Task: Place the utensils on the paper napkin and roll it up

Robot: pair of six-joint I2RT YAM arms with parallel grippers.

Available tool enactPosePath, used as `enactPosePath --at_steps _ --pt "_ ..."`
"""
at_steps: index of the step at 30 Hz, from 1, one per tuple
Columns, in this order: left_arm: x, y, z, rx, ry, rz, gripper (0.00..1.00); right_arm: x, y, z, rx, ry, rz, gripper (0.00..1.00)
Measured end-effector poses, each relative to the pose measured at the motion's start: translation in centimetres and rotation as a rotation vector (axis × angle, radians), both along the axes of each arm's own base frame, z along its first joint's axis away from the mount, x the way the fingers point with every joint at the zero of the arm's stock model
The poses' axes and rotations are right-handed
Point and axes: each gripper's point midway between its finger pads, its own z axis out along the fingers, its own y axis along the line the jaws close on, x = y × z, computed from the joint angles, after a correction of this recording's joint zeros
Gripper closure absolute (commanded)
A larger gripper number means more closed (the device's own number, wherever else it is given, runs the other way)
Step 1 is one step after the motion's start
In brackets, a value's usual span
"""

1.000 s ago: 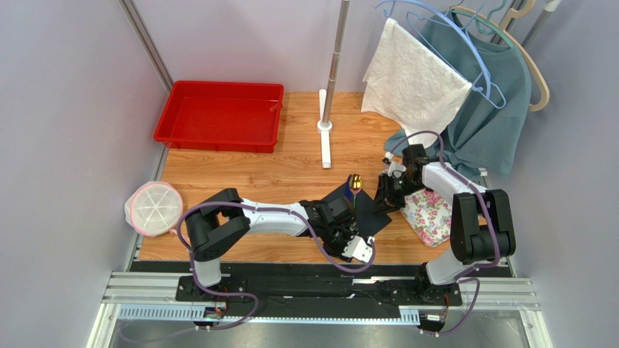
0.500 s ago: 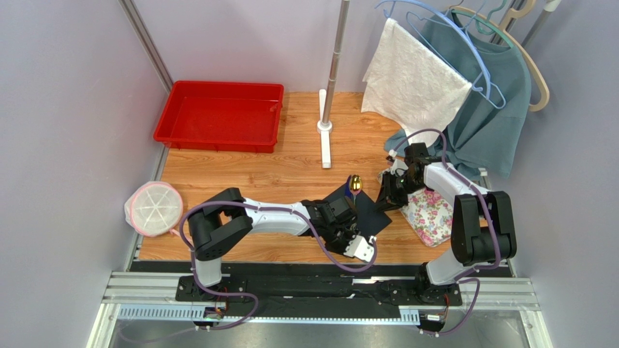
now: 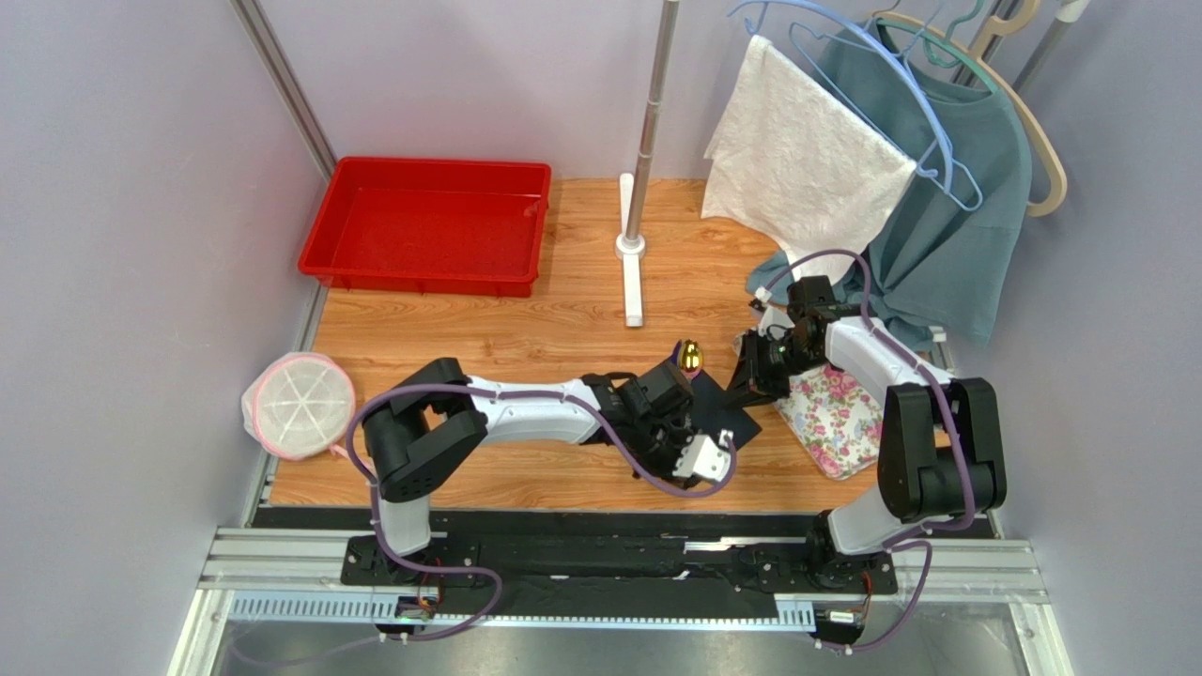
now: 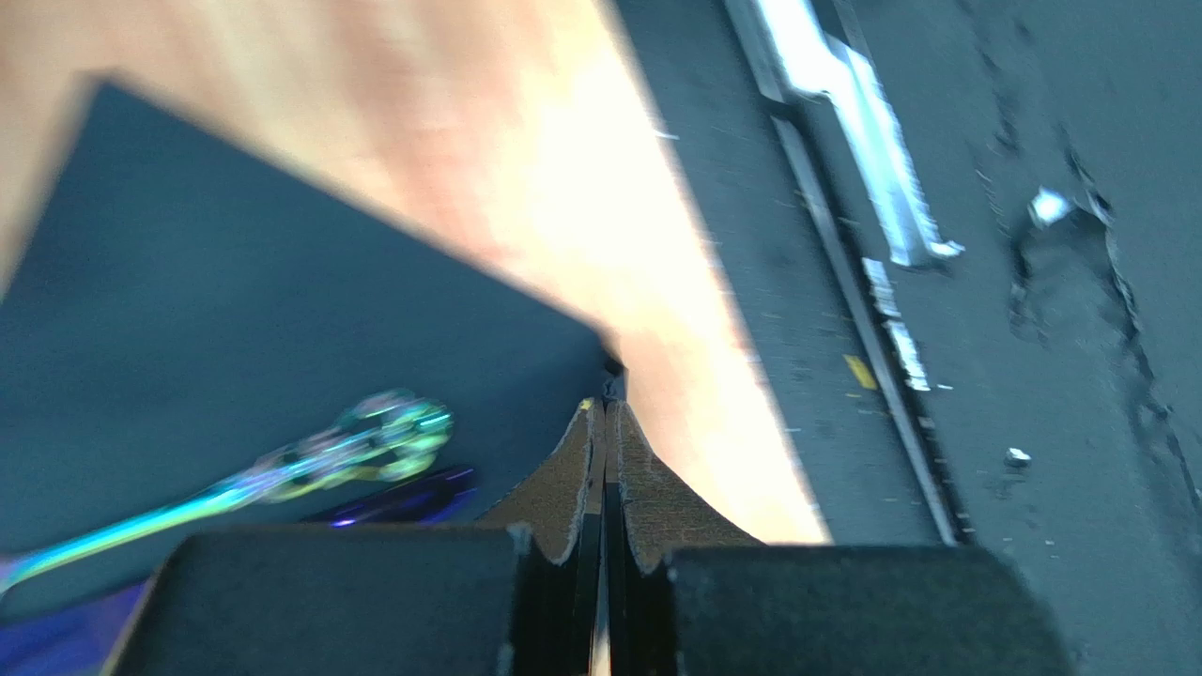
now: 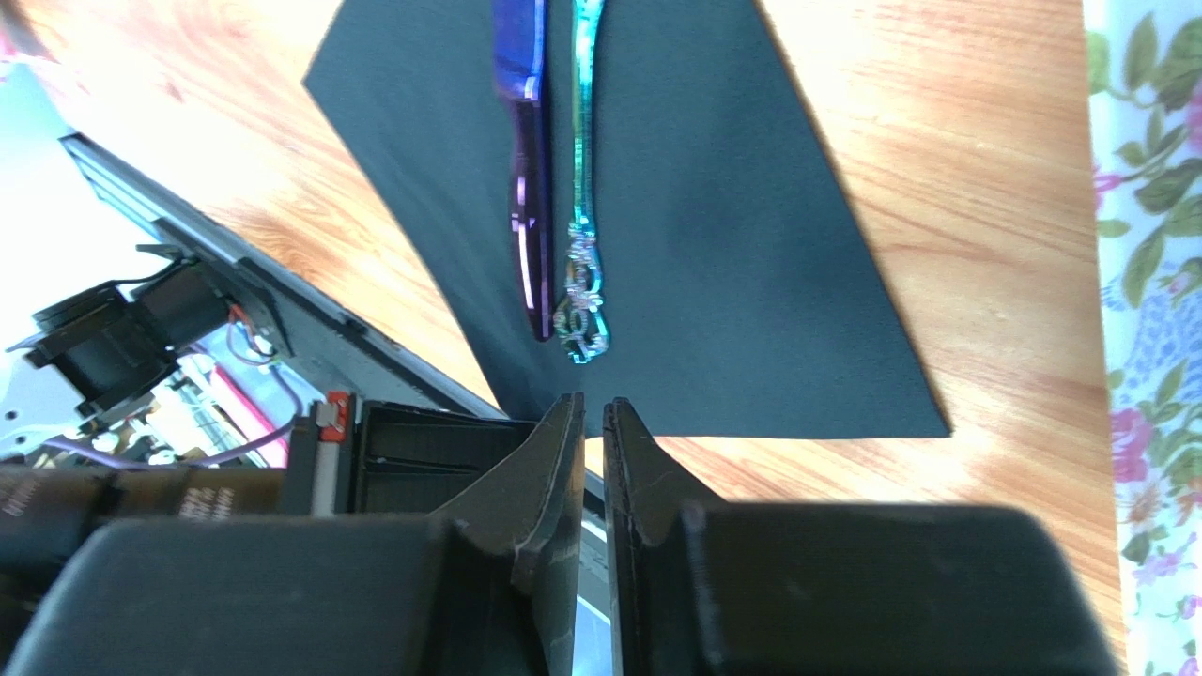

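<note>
The paper napkin [image 3: 723, 411] is a black square on the wood, also seen as the paper napkin [image 5: 677, 254] in the right wrist view. Two utensils lie side by side on it: a purple-blue one [image 5: 529, 211] and a teal iridescent one [image 5: 581, 211] with an ornate end. A gold end [image 3: 690, 352] sticks out past the napkin's far edge. My left gripper [image 4: 607, 404] is shut with its tips on the napkin's near corner [image 4: 600, 352]. My right gripper [image 5: 594, 409] hangs over the opposite edge, with a slim gap between its jaws and nothing in it.
A floral mat [image 3: 835, 416] lies right of the napkin. A red tray [image 3: 428, 223] sits at the back left, and a pole stand [image 3: 632, 268] at the back middle. A white cloth [image 3: 804, 155] and a teal garment [image 3: 952, 211] hang at the back right. A white lidded bowl [image 3: 299, 404] stands at the left edge.
My left gripper has closed at the napkin's near corner after moving a little toward the back. My right gripper's jaws have narrowed over the napkin's other edge.
</note>
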Motion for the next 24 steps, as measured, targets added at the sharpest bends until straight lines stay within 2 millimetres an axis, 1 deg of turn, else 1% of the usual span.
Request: enactPosePath --at_steps 5,10,15,19,24 --pt "3.4 -0.7 2.2 -0.06 0.055 0.108 1.0 0.2 0.3 0.8 0.024 -0.022 -0.019 0.87" --pt "5.9 -0.4 3.0 -0.082 0.103 0.206 1.0 0.1 0.7 0.8 0.054 -0.009 -0.037 0.88" --pt "7.7 -0.7 2.8 -0.089 0.138 0.28 1.0 -0.1 1.1 0.9 0.089 0.011 -0.043 0.91" --pt "8.3 -0.7 2.0 -0.078 0.159 0.318 1.0 -0.3 1.4 0.5 0.109 0.034 -0.045 0.91" --pt "8.9 -0.8 1.3 -0.066 0.172 0.35 1.0 -1.0 1.5 -0.4 0.117 0.075 -0.055 0.91"
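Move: The left hand already holds the near corner of the dark napkin, about 2 cm above the table. The knife's handle, where the corner is being taken, is about 8 cm ahead, level sideways and 2 cm lower. Beside the knife lies the spoon, its middle some 12 cm ahead and 2 cm right of the hand. From the right hand, the knife's handle is roughly 8 cm left, 2 cm back and 6 cm below. Forward in a low arc, the left hand carries the pinched napkin corner about 9 cm over the handle ends of knife and spoon, climbing some 3 cm at first and then sinking by about half of that. Its wrist turns about 20 degrees counter-clockwise, and the fingers stay shut on the paper. The right hand hovers nearby, edging about 1.5 cm left. ##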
